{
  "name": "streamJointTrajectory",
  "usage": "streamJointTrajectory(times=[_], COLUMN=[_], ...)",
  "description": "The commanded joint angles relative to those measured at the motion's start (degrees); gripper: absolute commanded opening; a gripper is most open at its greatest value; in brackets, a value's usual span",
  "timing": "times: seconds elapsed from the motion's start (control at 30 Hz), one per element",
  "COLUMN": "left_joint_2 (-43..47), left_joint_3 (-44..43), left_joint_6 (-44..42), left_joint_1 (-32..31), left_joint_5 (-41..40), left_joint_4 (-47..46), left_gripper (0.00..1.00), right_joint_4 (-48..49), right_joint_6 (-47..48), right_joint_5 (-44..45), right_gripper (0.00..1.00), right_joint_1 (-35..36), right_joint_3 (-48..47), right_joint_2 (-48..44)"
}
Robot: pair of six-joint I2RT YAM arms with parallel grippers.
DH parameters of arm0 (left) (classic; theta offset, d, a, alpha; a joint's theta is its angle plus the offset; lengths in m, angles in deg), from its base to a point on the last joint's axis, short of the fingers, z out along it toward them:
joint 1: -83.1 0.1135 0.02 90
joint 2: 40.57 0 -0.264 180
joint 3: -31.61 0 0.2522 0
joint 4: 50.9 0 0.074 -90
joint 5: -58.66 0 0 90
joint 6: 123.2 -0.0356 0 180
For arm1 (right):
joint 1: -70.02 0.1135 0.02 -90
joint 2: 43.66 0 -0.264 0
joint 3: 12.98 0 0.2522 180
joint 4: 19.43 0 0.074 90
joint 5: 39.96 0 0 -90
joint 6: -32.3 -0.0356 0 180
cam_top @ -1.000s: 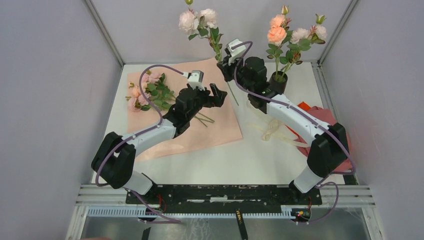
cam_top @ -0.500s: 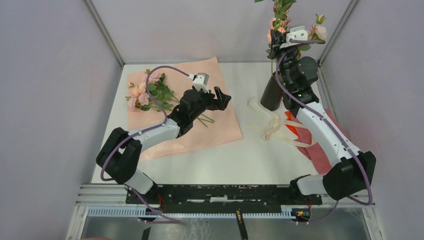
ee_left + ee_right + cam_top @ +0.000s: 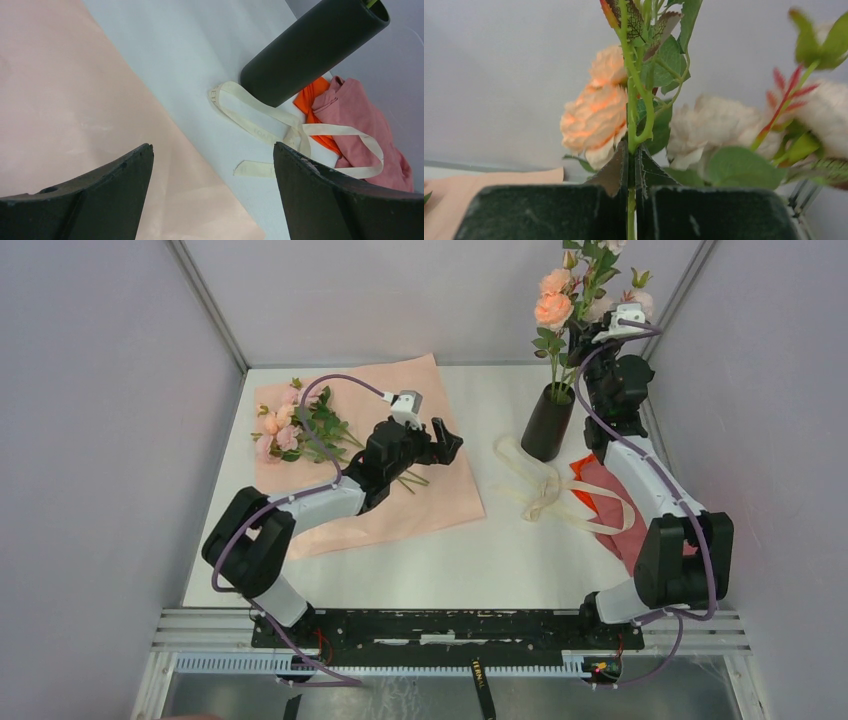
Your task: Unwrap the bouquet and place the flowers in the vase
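Note:
The light pink wrapping paper [image 3: 400, 495] lies spread flat, and the cream ribbon [image 3: 545, 495] lies loose beside it. Several pink flowers [image 3: 292, 425] rest on the paper's far left corner. The black vase [image 3: 548, 425] stands at the back right with peach and cream roses [image 3: 553, 308] in it. My right gripper [image 3: 592, 332] is raised above the vase, shut on a green flower stem [image 3: 631, 125] that runs up out of view. My left gripper [image 3: 446, 440] hovers open over the paper's right part, with nothing between its fingers [image 3: 100, 192].
A pink-red cloth [image 3: 625, 525] with an orange piece [image 3: 585, 470] lies right of the vase, under the ribbon's loops. Grey walls close in the table on the left, back and right. The left wrist view shows the vase [image 3: 310, 50] and the ribbon [image 3: 265, 120] ahead.
My right arm swung the held flower from the back centre over to the right, above the vase. My left gripper edged slightly to the right and stayed open.

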Motion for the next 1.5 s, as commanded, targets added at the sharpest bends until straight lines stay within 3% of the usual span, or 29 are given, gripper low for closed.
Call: streamJointTrajectory(times=[0.0, 0.43, 0.6, 0.7, 1.47], left_joint_2=[-0.62, -2.69, -2.93, -3.37, -5.55], left_joint_3=[-1.69, -1.84, -2.21, -2.20, -2.39], left_joint_6=[1.16, 2.23, 2.22, 2.53, 4.15], left_joint_1=[-0.11, -0.09, -0.16, -0.12, -0.10], left_joint_5=[0.60, 2.52, 2.89, 3.14, 4.66], left_joint_4=[-2.33, -3.76, -3.85, -4.18, -5.82], left_gripper=[0.94, 0.93, 0.93, 0.93, 0.92], right_joint_4=[6.10, 8.19, 8.33, 8.38, 12.92], right_joint_6=[-4.66, -3.98, -3.86, -3.73, -6.11], right_joint_5=[-2.81, -2.67, -4.39, -5.43, -6.49], right_gripper=[0.00, 0.00, 0.34, 0.42, 0.43], right_joint_1=[-0.07, 0.01, -0.06, -0.01, 0.84], right_joint_3=[3.89, 10.87, 10.71, 11.11, 23.19], right_joint_2=[0.23, -0.38, -0.70, -1.94, -16.23])
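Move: Above the mouth of the black vase, the right hand already pinches the white-rose stem; the vase's middle lies roughly 27 cm below, 2 cm left and about 1 cm back. On the table some 12 cm back and 2 cm left of the right hand is the ribbon, and the orange cloth is about 6 cm back and 9 cm right of it. From the left hand, the vase is some 9 cm ahead, 22 cm right and 5 cm lower. Sinking about 8 cm almost straight down, fingertips tipping down some 8 degrees, the right hand lowers the pinched stem into the vase. Its fingers then open to nearly half and let go; it lifts a couple of centimetres and backs off about 6 cm towards its base, levelling again. The open left hand drifts down 2–3 cm and slightly right, over the wrapping paper. ##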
